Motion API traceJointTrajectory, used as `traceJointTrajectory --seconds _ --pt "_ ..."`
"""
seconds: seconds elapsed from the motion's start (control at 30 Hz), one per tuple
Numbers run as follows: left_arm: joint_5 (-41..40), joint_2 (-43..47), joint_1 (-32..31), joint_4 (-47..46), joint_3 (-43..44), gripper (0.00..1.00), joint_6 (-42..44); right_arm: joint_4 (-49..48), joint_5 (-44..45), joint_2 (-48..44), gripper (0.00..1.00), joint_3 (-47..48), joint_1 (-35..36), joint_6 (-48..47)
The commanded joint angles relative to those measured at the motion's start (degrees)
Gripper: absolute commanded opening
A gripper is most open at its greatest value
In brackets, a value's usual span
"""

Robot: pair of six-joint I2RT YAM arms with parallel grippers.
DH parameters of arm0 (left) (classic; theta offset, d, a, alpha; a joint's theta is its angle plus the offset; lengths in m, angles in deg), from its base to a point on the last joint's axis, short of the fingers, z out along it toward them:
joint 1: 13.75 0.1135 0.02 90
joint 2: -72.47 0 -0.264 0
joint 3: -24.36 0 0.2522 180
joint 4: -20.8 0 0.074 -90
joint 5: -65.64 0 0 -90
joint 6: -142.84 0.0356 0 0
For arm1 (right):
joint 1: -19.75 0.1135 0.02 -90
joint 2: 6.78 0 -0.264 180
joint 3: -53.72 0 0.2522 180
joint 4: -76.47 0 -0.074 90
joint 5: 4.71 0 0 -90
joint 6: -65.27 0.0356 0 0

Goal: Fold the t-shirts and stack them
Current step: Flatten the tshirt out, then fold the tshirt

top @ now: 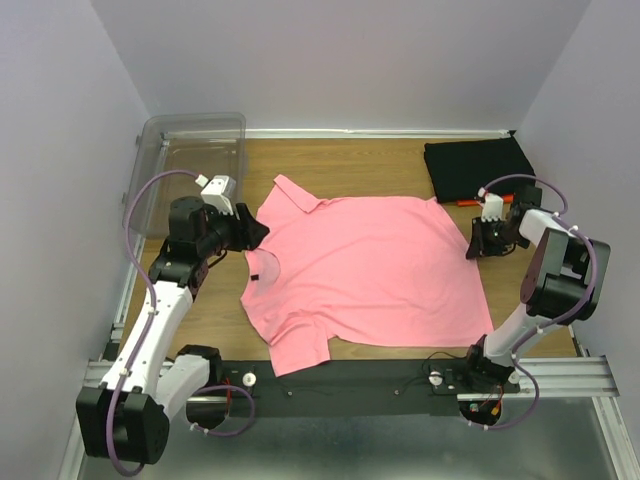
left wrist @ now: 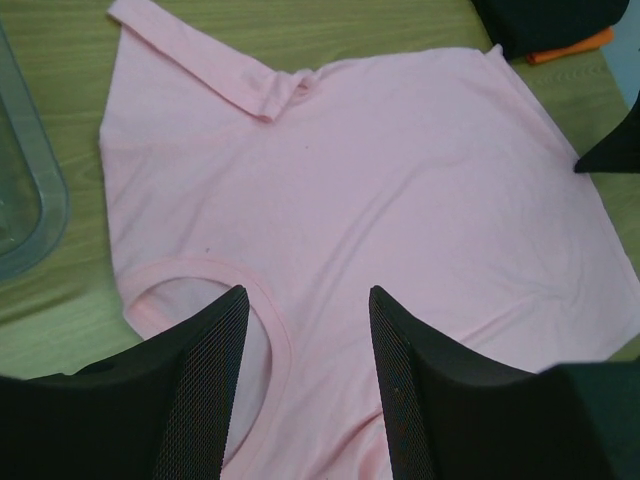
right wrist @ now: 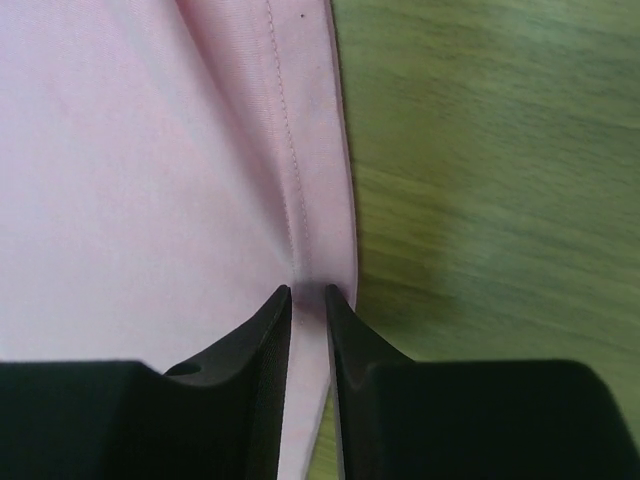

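A salmon-pink t-shirt lies spread flat on the wooden table, its neck to the left and its hem to the right. The far sleeve is folded over. My left gripper hovers open above the collar, its jaws wide apart with nothing held. My right gripper sits at the shirt's right edge, and its jaws pinch the stitched hem. A black t-shirt, folded into a rectangle, lies at the back right on top of an orange one, of which only a sliver shows.
A clear plastic bin stands at the back left, close to the left arm. Walls close in the table on three sides. Bare wood lies just right of the hem. The arms' black mounting rail runs along the near edge.
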Motion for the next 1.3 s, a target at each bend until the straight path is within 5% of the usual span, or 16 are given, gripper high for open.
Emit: traceJointTrajectory --seconds 0.0,0.33,0.5,0.83,1.27 --pt "5.59 -2.35 0.08 -4.86 -0.51 0.60 -0.30 4.60 13.71 0.38 0.28 -2.93 -0.60 -5.24" --pt "5.42 -4.64 -1.23 -6.62 1.69 0.60 1.19 13.12 15.31 -5.15 0.32 -5.40 -0.69 -12.80" --pt "4.01 -4.64 -1.41 -8.11 0.46 0.60 1.98 15.76 4.36 -8.85 0.55 1.45 -0.77 -11.76" --pt "0.14 -2.88 -1.50 -8.99 0.37 0.60 4.18 8.12 -20.46 10.30 0.57 21.22 -0.69 0.98" --pt "-0.30 -1.04 -1.50 -8.90 0.19 0.61 4.44 0.21 -19.07 22.35 0.57 27.74 -0.69 6.35"
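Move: My right fingers are still closed on the pink t-shirt's right side edge, down at table height. The shirt's far right corner lies about 14 cm ahead and 7 cm to the left of them. The black shirt is centred some 23 cm ahead and 2 cm to the right, with the orange shirt's strip about 15 cm ahead and 4 cm right. From my raised left hand the corner is roughly 16 cm forward, 42 cm right and 20 cm below. Keeping the pinched edge low, I drag it about 6 cm back towards me and a little outward with my right hand, then open the fingers, lift away and arc some 15 cm forward along the edge. I come down with them open and tilted leftward, just short of the far right corner. My empty left hand rises about 2 cm and noses up slightly. ##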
